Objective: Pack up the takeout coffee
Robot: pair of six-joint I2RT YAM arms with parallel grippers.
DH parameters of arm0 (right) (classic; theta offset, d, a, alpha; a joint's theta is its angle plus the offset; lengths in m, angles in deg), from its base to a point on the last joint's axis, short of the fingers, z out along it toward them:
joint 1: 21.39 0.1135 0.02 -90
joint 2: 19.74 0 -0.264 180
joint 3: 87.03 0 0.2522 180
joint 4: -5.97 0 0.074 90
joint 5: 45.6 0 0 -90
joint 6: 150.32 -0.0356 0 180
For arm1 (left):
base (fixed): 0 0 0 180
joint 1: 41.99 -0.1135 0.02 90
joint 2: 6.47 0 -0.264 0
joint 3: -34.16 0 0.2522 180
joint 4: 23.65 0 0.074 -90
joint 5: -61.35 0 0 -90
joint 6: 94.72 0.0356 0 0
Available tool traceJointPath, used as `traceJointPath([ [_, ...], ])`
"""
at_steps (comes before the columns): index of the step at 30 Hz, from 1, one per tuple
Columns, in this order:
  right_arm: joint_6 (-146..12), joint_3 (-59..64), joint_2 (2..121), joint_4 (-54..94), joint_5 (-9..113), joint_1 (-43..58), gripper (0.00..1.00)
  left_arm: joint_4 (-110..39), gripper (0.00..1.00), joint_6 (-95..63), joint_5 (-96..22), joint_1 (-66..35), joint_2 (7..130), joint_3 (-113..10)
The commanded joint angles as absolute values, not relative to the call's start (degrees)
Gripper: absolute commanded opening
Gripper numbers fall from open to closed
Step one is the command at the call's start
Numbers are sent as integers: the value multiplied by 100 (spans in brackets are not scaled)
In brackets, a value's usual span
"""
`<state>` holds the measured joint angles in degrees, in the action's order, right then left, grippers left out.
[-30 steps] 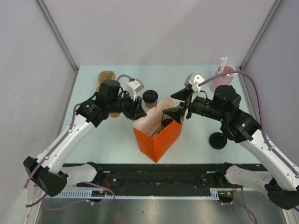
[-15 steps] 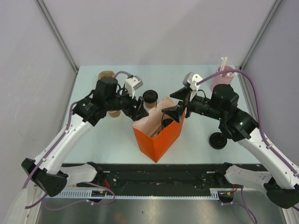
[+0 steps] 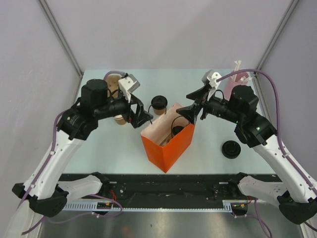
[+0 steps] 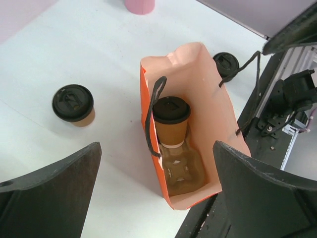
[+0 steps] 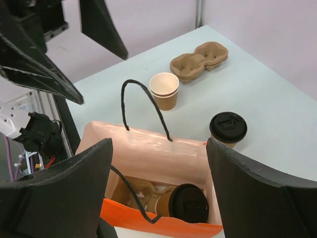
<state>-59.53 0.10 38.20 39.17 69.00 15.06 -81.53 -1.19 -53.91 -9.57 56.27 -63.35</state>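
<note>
An orange paper bag (image 3: 168,144) stands open at mid-table. One takeout coffee (image 4: 171,119), tan with a black lid, stands inside it on a brown pulp tray (image 4: 185,171); the right wrist view also looks down on this cup (image 5: 189,203). The other takeout coffee (image 3: 158,104) stands on the table just behind the bag. My left gripper (image 3: 142,115) hangs open left of the bag's rim, nothing between its fingers. On the bag's far right side my right gripper (image 3: 192,103) hovers above the rim, open and empty.
A loose black lid (image 3: 231,149) lies right of the bag. A pink cylinder with white straws (image 3: 237,79) stands at the back right. A second pulp cup tray (image 5: 199,60) and a lidless paper cup (image 5: 164,90) sit at the back left, partly under my left arm.
My left gripper opened wide and drew back left and up, away from the bag's rim. My right gripper moved slightly right. The bag and cups stayed put.
</note>
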Motion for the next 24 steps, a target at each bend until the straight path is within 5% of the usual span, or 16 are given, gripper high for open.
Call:
traceJointPath([
  [1,-6383,178,3765,3441,7076,1272,81,-8180,100,223,-5168,-1184,5269,-6574],
  [12,-6279,2312,5302,4099,5908,946,81,-8075,100,20,-5915,-3134,5724,-5933],
  [24,-4926,7225,10302,7122,6882,779,80,-7741,99,591,-5959,-3750,5699,-4702],
])
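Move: The lidded coffee cup stands about 21 cm ahead of the right hand and 10 cm to its left, some 34 cm lower; from the left hand it is 21 cm ahead, 3 cm to the right and 31 cm down. The orange bag's middle is 6 cm ahead and 4 cm left of the right hand, 28 cm below; from the left hand it lies 6 cm ahead, 9 cm right. The white cup stack is 19 cm ahead of the left hand, 16 cm left. The right hand sweeps about 22 cm forward and some 6 cm left with its fingers staying open, leaving the bag for the lidded cup beyond it; it climbs about 8 cm on the way, sinks again late while still travelling fast, and swings slightly clockwise. The left hand, already open and clear of the bag, draws left and forward, rising a little before dropping to about 10 cm below its start, and turns some 20 degrees counter-clockwise with its fingers tipping down, so that they come to face the lidded cup. ##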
